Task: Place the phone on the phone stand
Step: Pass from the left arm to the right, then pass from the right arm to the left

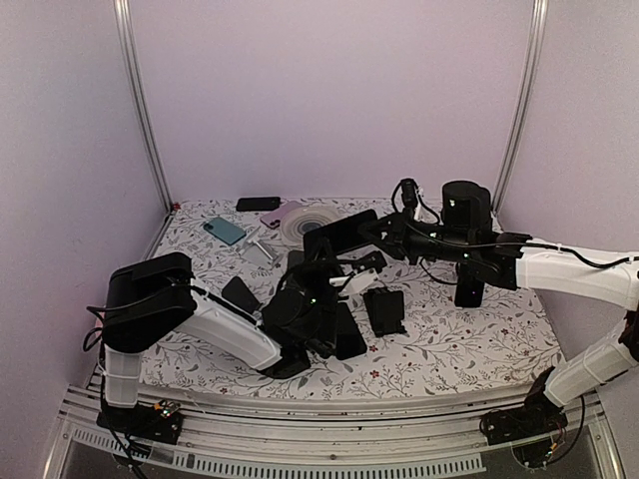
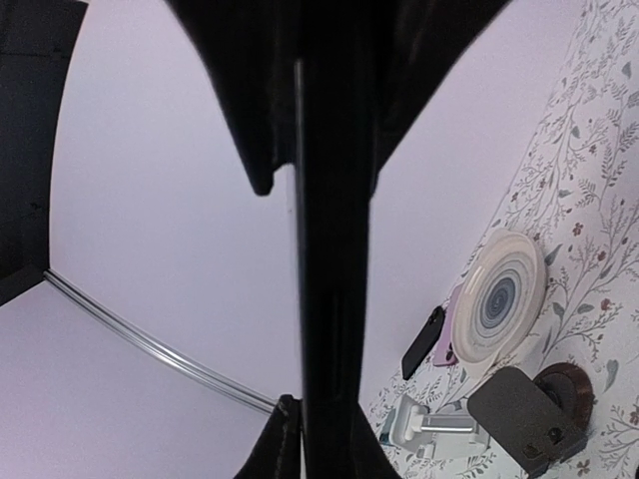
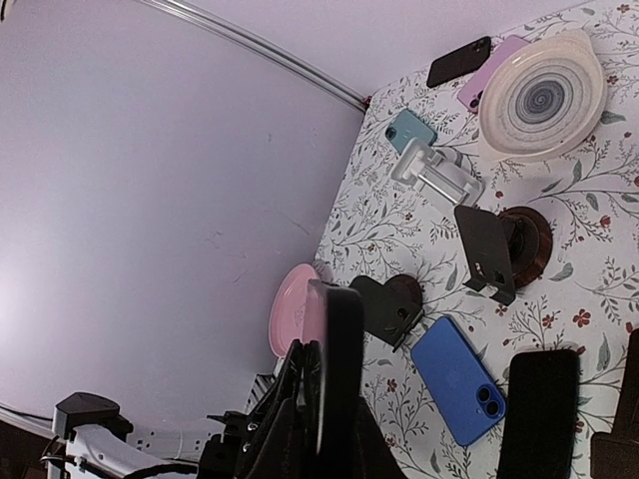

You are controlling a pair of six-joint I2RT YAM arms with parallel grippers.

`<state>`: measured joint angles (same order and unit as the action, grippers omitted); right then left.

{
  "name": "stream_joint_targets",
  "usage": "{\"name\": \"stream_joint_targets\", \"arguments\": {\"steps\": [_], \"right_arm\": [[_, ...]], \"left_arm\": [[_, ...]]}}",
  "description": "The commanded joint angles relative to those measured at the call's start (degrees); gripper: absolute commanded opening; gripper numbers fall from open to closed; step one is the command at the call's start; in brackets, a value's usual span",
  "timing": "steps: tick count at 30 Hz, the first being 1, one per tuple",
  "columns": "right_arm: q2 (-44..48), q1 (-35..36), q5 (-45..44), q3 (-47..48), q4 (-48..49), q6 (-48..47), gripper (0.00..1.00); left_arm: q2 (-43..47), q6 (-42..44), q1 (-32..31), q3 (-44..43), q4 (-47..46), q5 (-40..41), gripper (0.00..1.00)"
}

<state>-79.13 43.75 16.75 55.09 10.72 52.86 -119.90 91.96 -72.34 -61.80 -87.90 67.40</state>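
Observation:
A black phone (image 1: pixel 339 232) hangs tilted above the middle of the table, and both grippers hold it. My left gripper (image 1: pixel 334 267) is shut on its lower edge. My right gripper (image 1: pixel 384 232) is shut on its right end. The left wrist view shows the phone (image 2: pixel 329 249) edge-on, running up from my left gripper (image 2: pixel 324 424). In the right wrist view its edge (image 3: pixel 346 339) rises from my right gripper (image 3: pixel 337 409). A black phone stand (image 3: pixel 486 249) on a round brown base stands on the cloth beyond it, and the left wrist view shows this stand (image 2: pixel 519 409) too.
A second black stand (image 3: pixel 384 304), a white stand (image 3: pixel 434 170), a blue phone (image 3: pixel 459 379), a black phone (image 3: pixel 539 409), a teal phone (image 1: pixel 225 231) and a cream plate (image 1: pixel 315 222) lie on the flowered cloth. A pink plate (image 3: pixel 290 309) lies near the wall.

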Motion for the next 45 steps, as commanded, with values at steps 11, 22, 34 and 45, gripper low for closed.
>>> {"name": "stream_joint_targets", "arguments": {"steps": [11,22,34,45], "right_arm": [[3.59,0.11,-5.52,-0.29,0.29,-6.51,0.02],[7.23,0.12,-12.03,-0.26,-2.48,-9.03,0.02],[10.93,0.11,-19.21,-0.27,-7.14,-12.49,0.02],[13.69,0.12,-20.16,1.45,-12.58,-20.99,0.02]], "left_arm": [[1.74,-1.52,-1.04,-0.11,-16.52,-1.74,0.87],[3.15,-11.81,-1.26,3.03,-5.3,-3.06,0.97],[18.52,-54.86,-1.25,4.59,44.85,-13.32,0.96],[31.55,-86.1,4.59,4.68,68.31,-38.48,0.93]]}}
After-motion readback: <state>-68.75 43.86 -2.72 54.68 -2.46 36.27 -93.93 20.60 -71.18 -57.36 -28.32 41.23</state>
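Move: Both hands hold the phone: its middle is about 5 cm left of the right hand and 1 cm ahead, and about 3 cm right of the left hand, 2 cm ahead. From the right hand, some 25 cm below, the black stand lies about 5 cm right and 1 cm back, and the flat black phone 3 cm left and 6 cm back. From the left hand, the round-base stand is 11 cm ahead, 6 cm left, far below. The left fingers let go of the phone's left end, opening wide almost on the spot, while the right fingers keep their pinch and draw the phone about 7 cm right, slightly up, swinging some 15 degrees clockwise with their tips dipping. Once open, the left hand eases back and right about 3 cm each way, bobbing up and partly down again, while rolling left side down, tipping down and turning clockwise, about 30 degrees each. ##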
